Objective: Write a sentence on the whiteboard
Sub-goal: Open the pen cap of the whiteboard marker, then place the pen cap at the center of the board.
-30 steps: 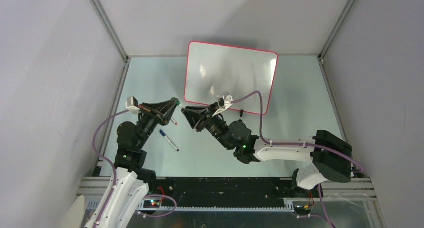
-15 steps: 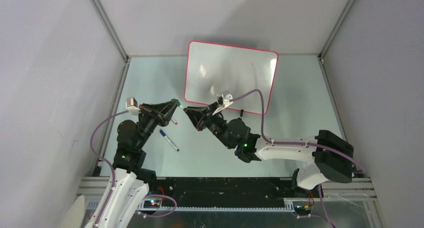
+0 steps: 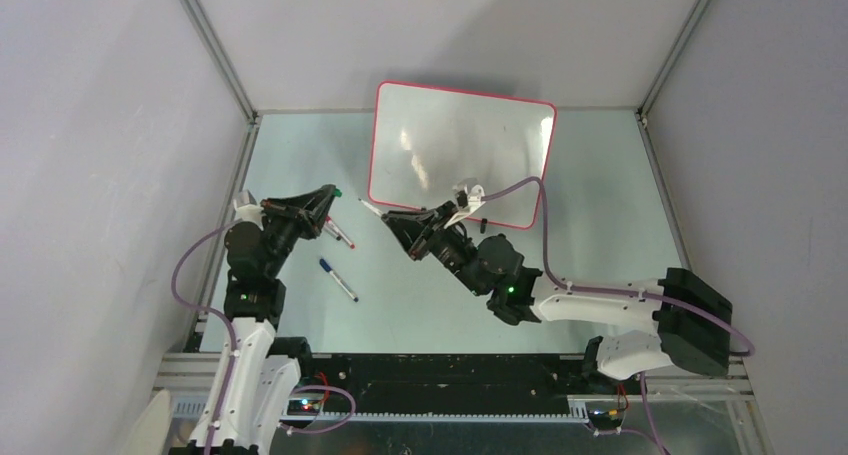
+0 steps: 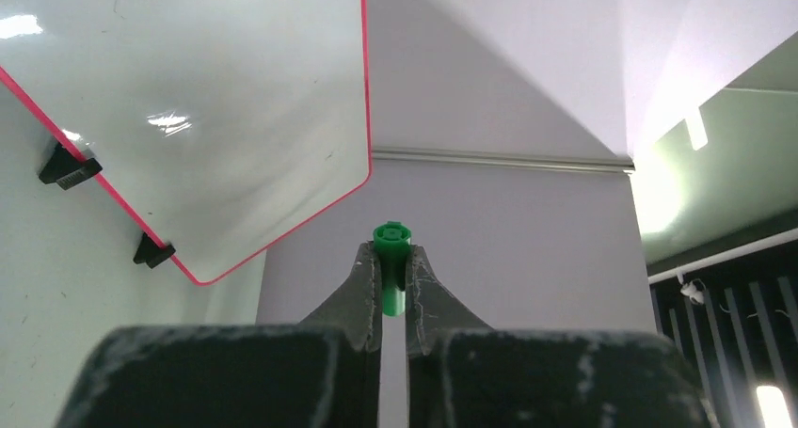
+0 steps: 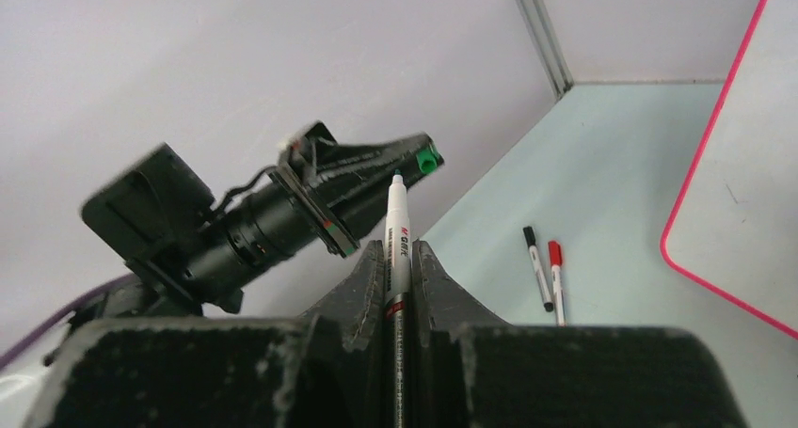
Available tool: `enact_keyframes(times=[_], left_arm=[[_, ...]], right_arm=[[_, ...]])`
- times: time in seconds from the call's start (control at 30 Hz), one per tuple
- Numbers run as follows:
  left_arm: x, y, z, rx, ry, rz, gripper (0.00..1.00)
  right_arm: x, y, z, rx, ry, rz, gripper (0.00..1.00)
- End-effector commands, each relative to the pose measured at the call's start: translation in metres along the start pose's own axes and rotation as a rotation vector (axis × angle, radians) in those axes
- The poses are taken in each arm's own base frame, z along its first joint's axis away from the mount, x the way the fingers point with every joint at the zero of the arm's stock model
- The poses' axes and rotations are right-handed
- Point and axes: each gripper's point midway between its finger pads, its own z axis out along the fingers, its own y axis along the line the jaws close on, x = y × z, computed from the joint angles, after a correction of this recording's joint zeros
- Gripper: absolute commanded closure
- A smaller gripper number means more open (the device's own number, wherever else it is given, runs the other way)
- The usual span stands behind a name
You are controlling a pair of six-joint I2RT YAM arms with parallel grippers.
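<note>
The whiteboard (image 3: pixel 460 150), glossy white with a red-pink rim, stands at the back of the table; it also shows in the left wrist view (image 4: pixel 188 99) and the right wrist view (image 5: pixel 753 212). No sentence shows on it. My left gripper (image 3: pixel 333 194) (image 4: pixel 391 254) is shut on a small green cap (image 4: pixel 391 240) (image 5: pixel 429 159). To its right, my right gripper (image 3: pixel 395 218) (image 5: pixel 400 251) is shut on a white marker (image 5: pixel 397 216) (image 3: pixel 372 208). The marker's bare tip points toward the left gripper, a short gap away from the cap.
A red marker (image 5: pixel 556 277) and a black marker (image 5: pixel 536 263) lie side by side on the pale green table (image 3: pixel 600 205) between the grippers. A blue marker (image 3: pixel 338 279) lies nearer the arm bases. Grey walls close in the table.
The two grippers have drawn apart: the left moved left with the green cap, the right moved right gripping the marker, whose tip now sits free of the cap.
</note>
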Motion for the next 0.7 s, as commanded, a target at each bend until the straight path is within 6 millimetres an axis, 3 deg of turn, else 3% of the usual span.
enact_keyframes(times=[0.0, 0.17, 0.27, 0.57, 0.67], left_arm=[[-0.006, -0.014, 0.0, 0.056, -0.03, 0.01, 1.0], [-0.012, -0.014, -0.003, 0.035, -0.072, 0.05, 1.0], [-0.023, 0.007, -0.006, -0.053, -0.144, 0.089, 1.0], [-0.062, 0.147, -0.031, -0.556, -0.31, 0.208, 1.0], [-0.071, 0.182, -0.042, -0.719, -0.336, 0.231, 1.0]], right_arm=[[-0.032, 0.008, -0.003, -0.031, -0.077, 0.039, 1.0], [-0.036, 0.003, -0.005, -0.025, -0.073, 0.042, 1.0], [-0.042, -0.009, -0.009, 0.025, -0.075, 0.037, 1.0], [-0.061, -0.044, -0.027, 0.166, -0.1, 0.012, 1.0], [-0.065, -0.051, -0.03, 0.195, -0.109, 0.008, 1.0]])
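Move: The left hand, holding the green cap, has the bare table beside the blue marker about 28 cm below it and some 6 cm to its left; the blue marker's middle is 3 cm back and 1 cm left, the red marker 10 cm ahead and 3 cm left, the black marker 12 cm ahead and 7 cm left, all on the table. The right hand, holding the uncapped marker, has the whiteboard's middle about 30 cm ahead, 15 cm right and 20 cm lower. The left hand, fingers still shut on the green cap, hovers briefly, then sinks ever faster towards the table by the markers, about 13 cm down and 5 cm left, swinging some 30 degrees so its fingertips tip down. Meanwhile the right hand keeps its grip on the uncapped marker and draws it right and somewhat forward, away from the cap and towards the whiteboard, turning a little clockwise as it speeds up. ##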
